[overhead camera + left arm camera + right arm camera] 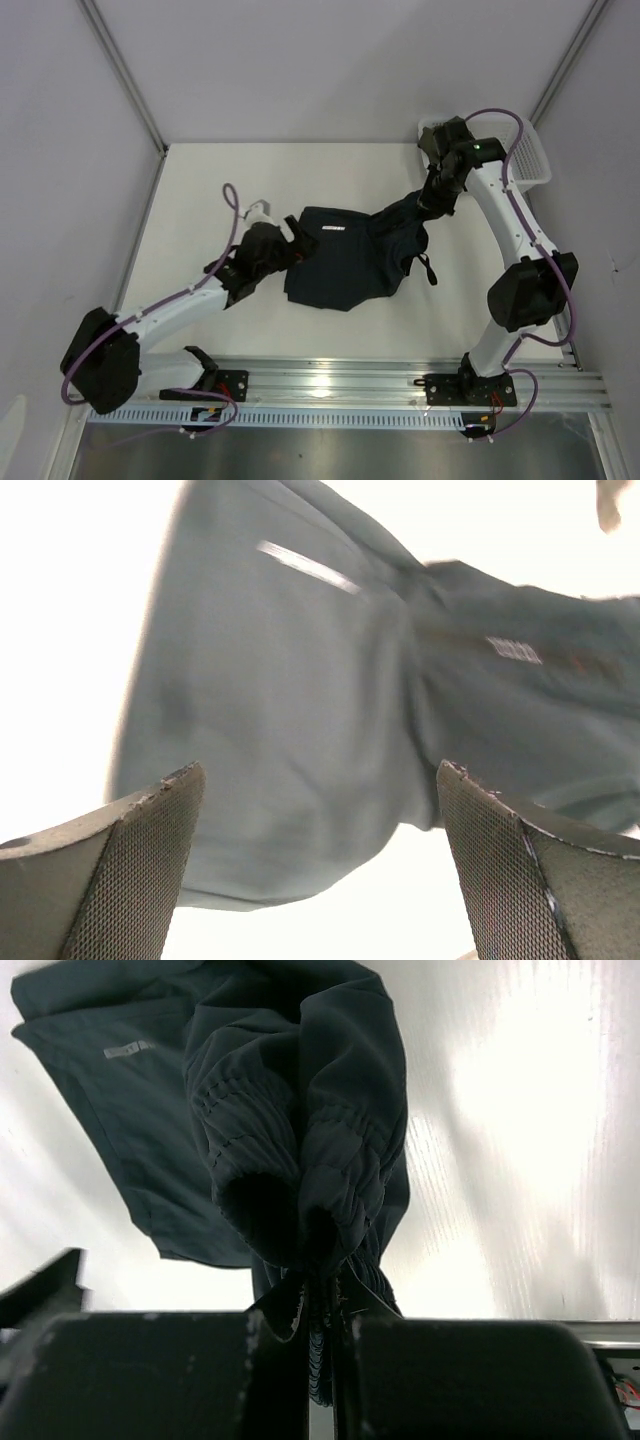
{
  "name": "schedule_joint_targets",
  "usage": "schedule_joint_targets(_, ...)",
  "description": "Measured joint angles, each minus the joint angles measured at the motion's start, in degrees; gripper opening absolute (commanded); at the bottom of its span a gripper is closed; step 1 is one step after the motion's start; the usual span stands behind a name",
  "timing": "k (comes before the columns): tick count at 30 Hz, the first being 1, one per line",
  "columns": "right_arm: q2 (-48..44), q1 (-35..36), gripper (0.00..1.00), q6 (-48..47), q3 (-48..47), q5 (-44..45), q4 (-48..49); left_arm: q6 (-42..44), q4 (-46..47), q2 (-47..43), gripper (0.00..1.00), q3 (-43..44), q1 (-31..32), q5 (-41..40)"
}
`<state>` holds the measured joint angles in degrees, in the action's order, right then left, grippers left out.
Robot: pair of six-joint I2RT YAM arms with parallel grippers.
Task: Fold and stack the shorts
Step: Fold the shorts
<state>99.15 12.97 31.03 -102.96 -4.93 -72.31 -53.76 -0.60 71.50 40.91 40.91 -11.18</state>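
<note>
The dark teal-navy shorts (345, 258) lie crumpled on the white table, with their right end lifted. My right gripper (433, 200) is shut on the gathered elastic waistband (300, 1150), and the cloth hangs bunched from its jaws (320, 1310). A black drawstring loop (428, 268) dangles below. At the shorts' left edge, my left gripper (296, 245) stands open, well above the table. In the left wrist view its two mesh pads (150, 860) frame the leg fabric (290, 730) without touching it. A small white label (331, 228) shows on top.
A white mesh basket (535, 160) sits in the far right corner behind the right arm. The aluminium rail (330, 385) with both arm bases runs along the near edge. Grey walls close in the table on the left, back and right.
</note>
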Motion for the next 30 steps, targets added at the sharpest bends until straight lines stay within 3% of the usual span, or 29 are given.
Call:
schedule_joint_targets(3, 1.22, 1.57, 0.00, 0.55, -1.68, 0.26, -0.85, 1.57, -1.68, -5.88, 0.99, -5.40, -7.19, 0.52)
schedule_joint_targets(7, 3.28, 4.26, 0.00, 2.23, -5.60, 1.53, -2.58, 2.45, -2.45, -7.56, 0.99, -11.34, -10.67, 0.72)
schedule_joint_targets(12, 6.78, 8.50, 0.00, 5.22, -10.56, 2.97, -3.15, 2.10, 2.34, -2.67, 0.99, -17.77, -11.82, 1.31)
schedule_joint_targets(20, 11.69, 14.51, 0.00, 11.91, -11.74, 3.65, -1.51, 1.75, 13.00, 0.13, 0.99, -19.67, -12.11, 2.56)
schedule_joint_targets(30, 20.98, 22.18, 0.00, 17.51, -21.53, 5.90, -0.13, 1.75, 23.02, 4.37, 0.97, -21.11, -12.13, 4.72)
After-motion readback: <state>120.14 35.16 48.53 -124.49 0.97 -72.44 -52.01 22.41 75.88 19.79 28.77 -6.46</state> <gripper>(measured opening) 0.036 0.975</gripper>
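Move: The right gripper holds the bunched end of the shorts. The flat panel it goes to is centred about 19 cm to its left, 2 cm back and 18 below; the small label is some 20 cm left and 5 forward, the white basket 19 cm right and 25 forward. From the left gripper, the shorts' left edge is about 6 cm left, 2 forward and 12 below; the near-left corner is 7 cm left, 8 back. Keep the right gripper shut on the bunched cloth and carry it about 17 cm left over the flat panel, rising a touch, then sinking some 3 cm, wrist steady. Meanwhile swing the wide-open left gripper left and down about 10 cm each to hover low by the shorts' left edge, then ease it back right a couple of centimetres, clearing the way. ##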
